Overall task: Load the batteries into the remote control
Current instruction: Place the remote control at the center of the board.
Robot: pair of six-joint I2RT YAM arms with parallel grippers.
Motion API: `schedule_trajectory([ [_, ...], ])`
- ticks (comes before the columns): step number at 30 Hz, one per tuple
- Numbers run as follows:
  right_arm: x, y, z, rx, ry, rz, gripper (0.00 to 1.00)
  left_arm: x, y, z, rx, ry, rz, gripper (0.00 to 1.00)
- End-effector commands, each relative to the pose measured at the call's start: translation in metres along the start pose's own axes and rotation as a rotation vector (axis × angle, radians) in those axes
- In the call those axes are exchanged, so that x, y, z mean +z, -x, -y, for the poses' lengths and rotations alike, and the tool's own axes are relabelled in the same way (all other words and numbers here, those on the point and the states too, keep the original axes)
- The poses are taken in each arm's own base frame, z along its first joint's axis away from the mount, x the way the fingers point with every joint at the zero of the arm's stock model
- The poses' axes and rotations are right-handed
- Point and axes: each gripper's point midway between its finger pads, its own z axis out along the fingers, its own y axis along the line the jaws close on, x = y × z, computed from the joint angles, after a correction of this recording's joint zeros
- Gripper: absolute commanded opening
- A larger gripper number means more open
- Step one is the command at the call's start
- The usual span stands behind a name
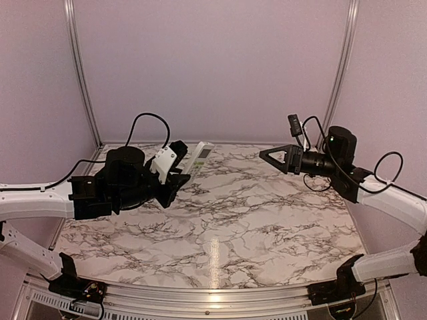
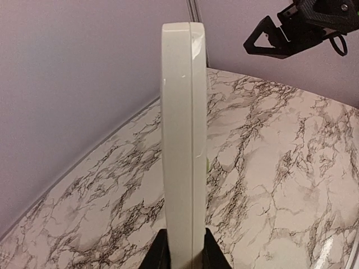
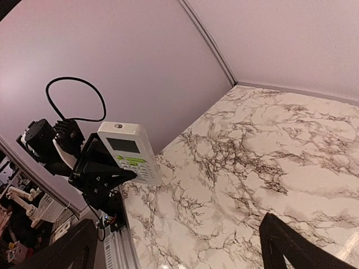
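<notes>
The white remote control (image 1: 199,157) is held up above the table's far left, with my left gripper (image 1: 181,169) shut on its lower end. The left wrist view shows the remote control (image 2: 183,140) edge-on, rising straight from between the black fingers (image 2: 160,252). From the right wrist view its front faces me, with grey display and green buttons (image 3: 130,152). My right gripper (image 1: 275,157) hangs open and empty in the air at the right, well apart from the remote; its fingers (image 3: 294,246) frame bare marble. The batteries are out of view.
The marble tabletop (image 1: 253,213) is walled by purple panels at the back and sides. An aluminium rail (image 1: 200,293) runs along the near edge. Black cables loop behind both arms (image 1: 150,120).
</notes>
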Motion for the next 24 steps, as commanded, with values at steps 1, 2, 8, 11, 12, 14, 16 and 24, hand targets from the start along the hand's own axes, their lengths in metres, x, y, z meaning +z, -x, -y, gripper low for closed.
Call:
schedule_trajectory([
  [1, -0.019, 0.027, -0.004, -0.233, -0.127, 0.09, 0.99, 0.005, 0.005, -0.005, -0.362, -0.134, -0.003, 0.0],
  [2, -0.02, 0.028, -0.004, -0.253, -0.141, 0.096, 0.99, 0.008, 0.001, -0.007, -0.408, -0.155, -0.016, 0.0],
  [8, -0.017, 0.019, 0.005, -0.247, -0.151, 0.061, 0.99, 0.027, -0.022, 0.002, -0.613, -0.342, -0.093, 0.0],
  [11, -0.017, 0.016, 0.01, -0.264, -0.168, 0.048, 0.99, 0.034, -0.035, 0.013, -0.685, -0.447, -0.133, 0.0],
  [12, -0.017, 0.016, 0.011, -0.266, -0.178, 0.049, 0.99, 0.038, -0.039, 0.015, -0.701, -0.458, -0.148, 0.0],
  [14, -0.018, 0.016, 0.011, -0.273, -0.18, 0.049, 0.99, 0.048, -0.053, 0.021, -0.736, -0.48, -0.209, 0.0],
  [16, -0.017, 0.014, 0.011, -0.267, -0.174, 0.045, 0.99, 0.057, -0.066, 0.028, -0.768, -0.508, -0.255, 0.0],
  [24, -0.013, 0.005, 0.012, -0.237, -0.142, 0.01, 0.99, 0.082, -0.101, 0.025, -0.9, -0.494, -0.327, 0.0],
])
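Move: The left gripper holds the remote control by its lower end, tilted up high over the board. The bare centre of the board, where it is headed, lies some 8 cm to this gripper's right, about 6 cm ahead and roughly 25 cm below. From the open, empty right gripper the same spot is about 17 cm to the left, 2 cm ahead and 30 cm below. Bring the left gripper forward and barely 3 cm out, then sink it about 14 cm towards the board's centre, easing slightly back and rightward on the way. As it descends, tip the wrist down hard, nearly 60 degrees overall, so the fingers end pointing mostly right and slanting down. Keep the remote control pinched throughout. ##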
